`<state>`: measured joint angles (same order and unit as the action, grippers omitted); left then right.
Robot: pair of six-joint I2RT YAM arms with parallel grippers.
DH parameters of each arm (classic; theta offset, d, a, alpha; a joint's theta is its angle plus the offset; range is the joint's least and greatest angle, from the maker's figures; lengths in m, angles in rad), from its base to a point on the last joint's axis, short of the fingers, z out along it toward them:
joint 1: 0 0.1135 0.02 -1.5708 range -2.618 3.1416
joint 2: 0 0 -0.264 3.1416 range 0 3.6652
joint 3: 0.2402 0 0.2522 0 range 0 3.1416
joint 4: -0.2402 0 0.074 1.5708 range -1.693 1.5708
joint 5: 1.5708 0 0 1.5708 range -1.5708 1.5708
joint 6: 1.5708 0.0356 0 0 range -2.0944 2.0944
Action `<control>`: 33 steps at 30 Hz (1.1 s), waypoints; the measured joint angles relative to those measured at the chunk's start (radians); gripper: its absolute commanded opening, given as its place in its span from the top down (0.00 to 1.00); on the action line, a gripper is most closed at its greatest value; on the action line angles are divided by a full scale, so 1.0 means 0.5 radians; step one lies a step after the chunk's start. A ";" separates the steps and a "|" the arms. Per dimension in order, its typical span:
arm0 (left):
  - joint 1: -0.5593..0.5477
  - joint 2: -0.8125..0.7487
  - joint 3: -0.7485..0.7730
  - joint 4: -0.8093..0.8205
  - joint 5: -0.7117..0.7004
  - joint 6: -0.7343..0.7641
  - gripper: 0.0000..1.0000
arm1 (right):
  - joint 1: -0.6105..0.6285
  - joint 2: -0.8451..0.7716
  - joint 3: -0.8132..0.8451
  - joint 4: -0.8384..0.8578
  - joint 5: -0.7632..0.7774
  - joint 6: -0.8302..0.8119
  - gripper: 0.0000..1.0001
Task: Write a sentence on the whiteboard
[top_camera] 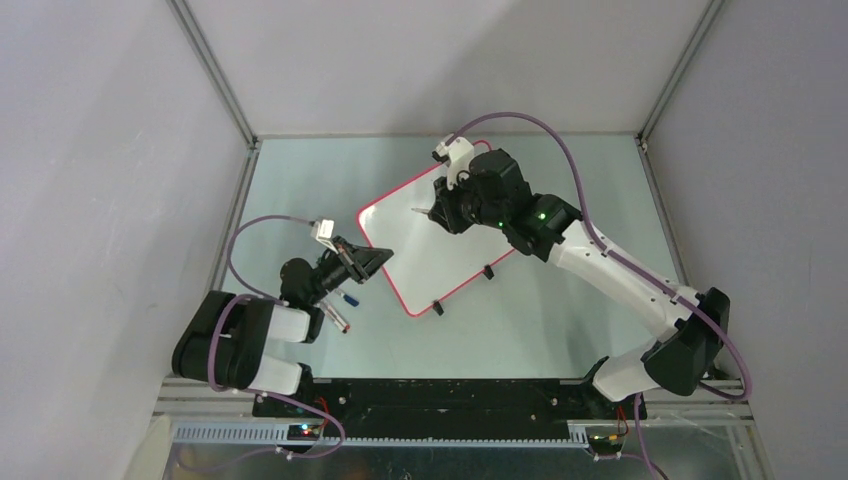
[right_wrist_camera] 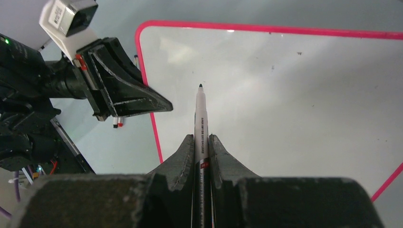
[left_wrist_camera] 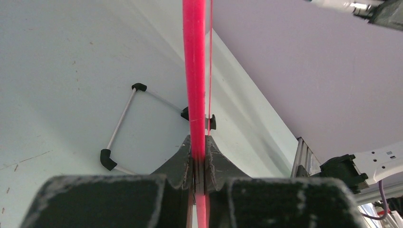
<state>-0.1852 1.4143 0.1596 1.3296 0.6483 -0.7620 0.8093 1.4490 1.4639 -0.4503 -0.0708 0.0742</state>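
The whiteboard [top_camera: 430,250], glossy white with a red-pink rim, lies slanted near the table's middle, with two black clip feet [top_camera: 488,271] on its near edge. My left gripper [top_camera: 384,257] is shut on its left rim. In the left wrist view the rim [left_wrist_camera: 194,71] runs edge-on between the closed fingers of the left gripper [left_wrist_camera: 199,145]. My right gripper [top_camera: 438,213] hovers over the board's far part, shut on a grey marker [right_wrist_camera: 201,123]. The marker's black tip [right_wrist_camera: 200,86] points at the white surface [right_wrist_camera: 294,95]; I cannot tell whether it touches. The board shows only tiny specks.
Three loose markers [top_camera: 340,315] lie on the table beside the left arm, also visible as markers [right_wrist_camera: 119,124] in the right wrist view. A wire stand with black ends [left_wrist_camera: 121,126] shows left of the rim. Grey walls and aluminium posts [top_camera: 215,70] enclose the table.
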 measured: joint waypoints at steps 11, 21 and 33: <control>0.005 0.022 0.011 0.014 0.019 -0.010 0.99 | 0.002 0.001 -0.036 0.060 -0.089 -0.001 1.00; 0.004 -0.149 0.021 -0.213 0.005 0.082 0.97 | 0.078 0.003 -0.037 0.164 -0.147 0.000 1.00; 0.003 -0.264 0.026 -0.380 -0.011 0.147 0.96 | 0.150 0.224 0.060 0.194 -0.188 0.003 1.00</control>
<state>-0.1837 1.2823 0.1726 1.1397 0.6430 -0.6884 0.8841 1.5608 1.4937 -0.3534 -0.1646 0.0757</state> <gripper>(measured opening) 0.100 0.163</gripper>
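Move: The whiteboard's upper left corner lies about 14 cm to the right hand's left, roughly level with it fore and aft and some 8 cm lower; the board's middle is about 3 cm back, 2 cm to the right and 18 cm below. The left gripper stands some 8 cm left, 7 cm back and 15 cm below the right hand. From the left hand, that same corner is about 7 cm ahead, 5 cm left and 8 cm up. The marker, still pinched in the right hand, is carried about 6 cm left across the upper part of the whiteboard towards its upper left corner, easing back nearly 2 cm. It dips a little, rises, then sinks some 2 cm while still going left, the hand turning about 10 degrees counter-clockwise. The left hand keeps its pinch on the board's left edge. ##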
